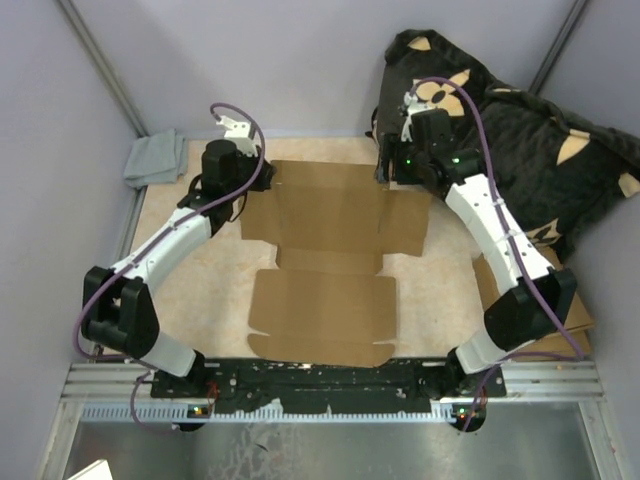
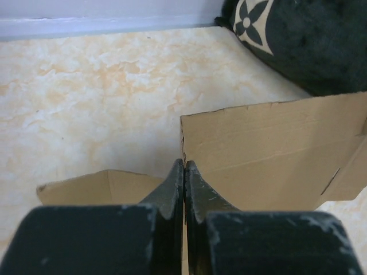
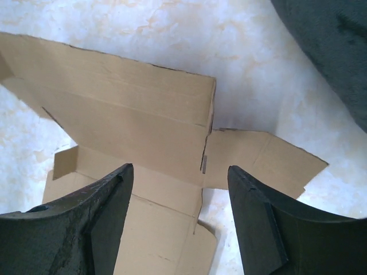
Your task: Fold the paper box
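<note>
The paper box lies opened out as a plain brown die-cut sheet in the middle of the table. My left gripper is at its far left corner. In the left wrist view that gripper is shut, with the thin edge of the box's far panel running in between its fingers. A small side flap shows to the left of them. My right gripper hovers over the far right corner. In the right wrist view it stands open above the panel and corner flap, touching nothing.
A black patterned cushion fills the far right corner, close behind the right arm. A grey cloth lies at the far left. Flat brown cardboard sheets are piled at the right edge. Walls close in the marbled table.
</note>
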Robot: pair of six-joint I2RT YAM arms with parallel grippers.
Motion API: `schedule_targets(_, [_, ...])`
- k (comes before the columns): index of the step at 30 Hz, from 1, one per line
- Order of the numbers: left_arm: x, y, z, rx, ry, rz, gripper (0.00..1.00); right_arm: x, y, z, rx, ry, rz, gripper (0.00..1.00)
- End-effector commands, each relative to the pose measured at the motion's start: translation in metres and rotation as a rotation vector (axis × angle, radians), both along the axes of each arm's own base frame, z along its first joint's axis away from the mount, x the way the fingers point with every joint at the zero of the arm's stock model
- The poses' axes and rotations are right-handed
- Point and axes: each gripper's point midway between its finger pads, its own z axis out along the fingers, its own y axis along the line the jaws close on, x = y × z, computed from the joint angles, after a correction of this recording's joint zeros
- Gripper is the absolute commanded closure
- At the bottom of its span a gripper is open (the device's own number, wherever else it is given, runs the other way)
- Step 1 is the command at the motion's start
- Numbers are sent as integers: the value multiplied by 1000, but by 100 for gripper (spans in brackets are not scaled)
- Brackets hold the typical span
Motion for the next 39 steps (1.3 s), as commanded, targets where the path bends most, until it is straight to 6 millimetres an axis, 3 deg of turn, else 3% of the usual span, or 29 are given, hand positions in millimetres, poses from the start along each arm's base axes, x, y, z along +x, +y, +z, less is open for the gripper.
schedule_targets(1, [-12, 10, 26, 46, -184, 40, 100, -20, -14, 29, -20, -69, -17, 32])
schedule_targets(9, [-64, 23, 44, -17, -417, 41, 100, -37, -19, 16, -37, -8, -3, 35])
schedule_targets(16, [-96, 16, 56, -26, -528, -51, 100, -38, -9, 23, 1, -15, 38, 41])
schedule_targets(23, [-111, 9, 59, -5, -589, -117, 100, -44, -2, 33, 20, -13, 91, 49])
schedule_targets(35, [-146, -1, 69, 40, -803, -194, 100, -38, -2, 21, -4, 15, 90, 62])
schedule_targets(39, [-149, -2, 69, 53, -814, -192, 100, -39, -2, 15, -10, 38, 95, 73])
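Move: Straight ahead of the open right hand by about 6 cm, and some 3 cm lower, is the lifted far flap's right corner; the right side flap hangs about 5 cm to the hand's right, 1 cm ahead and 9 cm below. The left hand already pinches the left corner; from it the near panel lies roughly 28 cm back, 13 cm right and 20 cm down, the left side flap 4 cm left, 2 cm back and 9 cm lower. Keeping its pinch on the far flap's left corner, the left hand draws it back about 14 cm towards the near panel, ending some 4 cm higher while the fingers tip up about 40 degrees. The right hand backs off about 4 cm, rising briefly and sinking again, then narrows its fingers around the flap's right corner without shutting. ##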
